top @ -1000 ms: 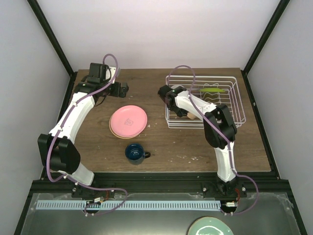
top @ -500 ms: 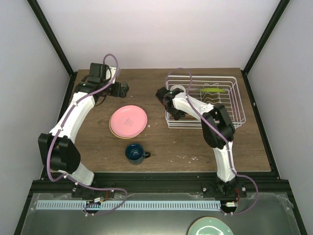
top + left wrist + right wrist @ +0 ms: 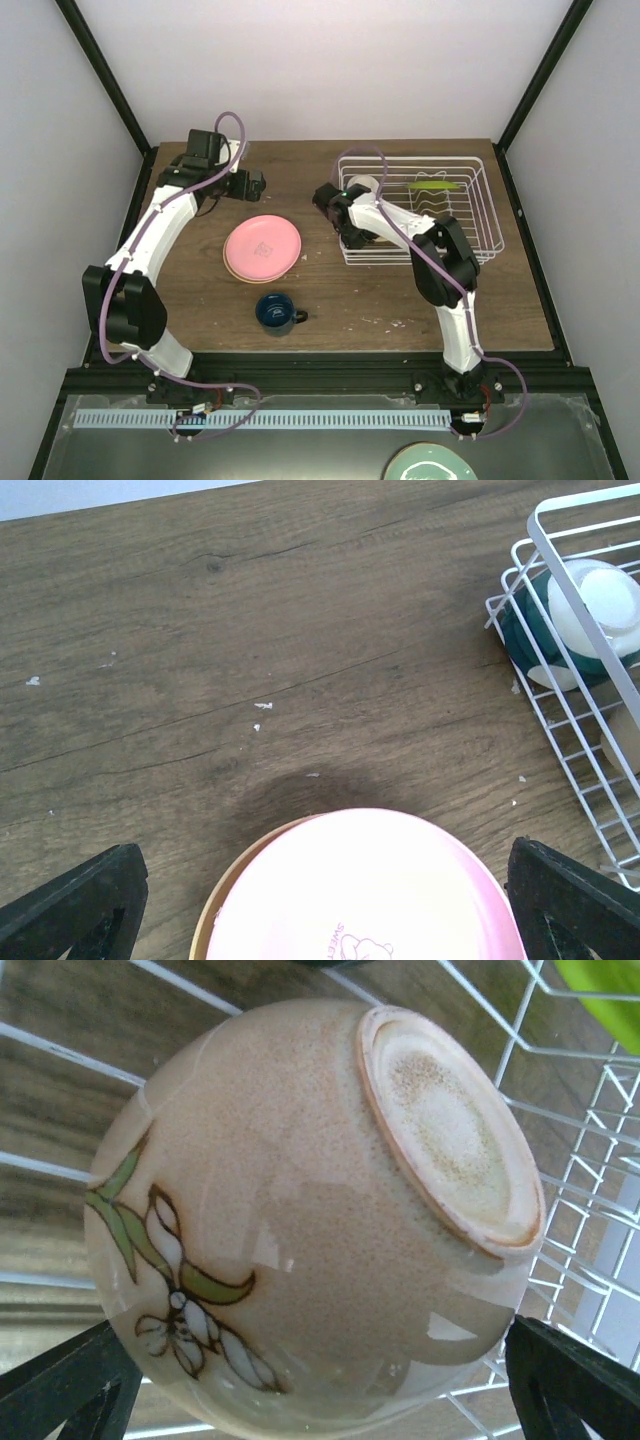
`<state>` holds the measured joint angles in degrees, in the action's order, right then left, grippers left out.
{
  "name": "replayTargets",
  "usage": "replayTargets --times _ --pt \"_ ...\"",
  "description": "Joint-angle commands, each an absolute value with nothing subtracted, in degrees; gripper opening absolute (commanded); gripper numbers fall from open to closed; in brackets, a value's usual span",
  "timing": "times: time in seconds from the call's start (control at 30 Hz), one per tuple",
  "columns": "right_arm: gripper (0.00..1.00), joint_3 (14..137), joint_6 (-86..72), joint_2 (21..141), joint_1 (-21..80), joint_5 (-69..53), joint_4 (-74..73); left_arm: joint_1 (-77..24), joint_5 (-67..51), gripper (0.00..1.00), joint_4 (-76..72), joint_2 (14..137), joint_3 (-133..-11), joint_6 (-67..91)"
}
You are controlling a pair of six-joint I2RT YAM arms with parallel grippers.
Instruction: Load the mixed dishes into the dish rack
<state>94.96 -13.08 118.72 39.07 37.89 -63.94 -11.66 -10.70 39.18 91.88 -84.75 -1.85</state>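
Note:
The white wire dish rack (image 3: pixel 470 215) stands at the back right, with a lime green plate (image 3: pixel 437 186) upright in it and a cream bowl (image 3: pixel 362 183) in its far left corner. My right gripper (image 3: pixel 356 233) is at the rack's left end, open. Between its fingers (image 3: pixel 75 1380) a cream bowl (image 3: pixel 300 1190) with a flower pattern lies tilted on the wires, foot ring up. A pink plate (image 3: pixel 263 247) rests on a tan plate (image 3: pixel 228 264) at mid-table. My left gripper (image 3: pixel 253 185) hovers open and empty behind them. The dark blue mug (image 3: pixel 275 311) stands in front.
In the left wrist view the rack's (image 3: pixel 560 695) left edge runs down the right side, with a cream and dark teal bowl (image 3: pixel 585 615) inside. A pale teal plate (image 3: pixel 430 466) lies below the table's front rail. Black frame posts flank the table.
My right gripper has opened and drawn back leftward toward the rack's left wall, leaving the flowered bowl on the wires. The left arm has barely moved.

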Motion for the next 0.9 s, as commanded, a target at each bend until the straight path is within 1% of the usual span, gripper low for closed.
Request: replayTargets --times 0.0,0.17,0.37,0.6,0.87 --pt "1.00 94.64 -14.40 114.09 40.62 32.71 -68.51 -11.78 -11.51 1.00 39.66 92.75 -86.65 -1.79" --pt "1.00 95.66 -14.44 111.57 40.91 27.45 -71.16 -11.74 -11.76 1.00 39.81 93.83 -87.25 -1.89" --pt "1.00 99.30 -13.72 110.32 41.13 24.38 -73.08 -11.78 -11.87 1.00 40.06 94.98 -88.16 -1.93" --pt "1.00 102.94 -12.40 110.55 40.85 24.90 -72.83 -11.75 -11.18 1.00 40.08 94.94 -88.00 -2.20" --pt "1.00 100.96 -14.66 110.27 35.76 23.84 -71.14 -11.77 -10.75 1.00 40.42 95.10 -88.51 -2.37"
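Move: The right hand is already wide open down in the dish rack, fingers at the beige bowl, which leans with its middle about 2 cm ahead and 3 cm below. The rack's near left corner is some 5 cm back and 7 cm left; the teal bowl stands about 14 cm ahead and 2 cm left, the green plate 15 cm ahead and 15 cm right. From the left hand the beige bowl is roughly 28 cm right, 3 cm back and 17 cm lower. With its fingers open at the beige bowl, the right hand pulls level back towards its base by about 3.5 cm, tipping down slightly and pushing the bowl towards the rack's near side. Then it lifts some 6 cm up and about 3 cm left, easing a little forward, comes free of the bowl while its left side rolls up towards 15 degrees, and stops above with the fingers still wide open. ##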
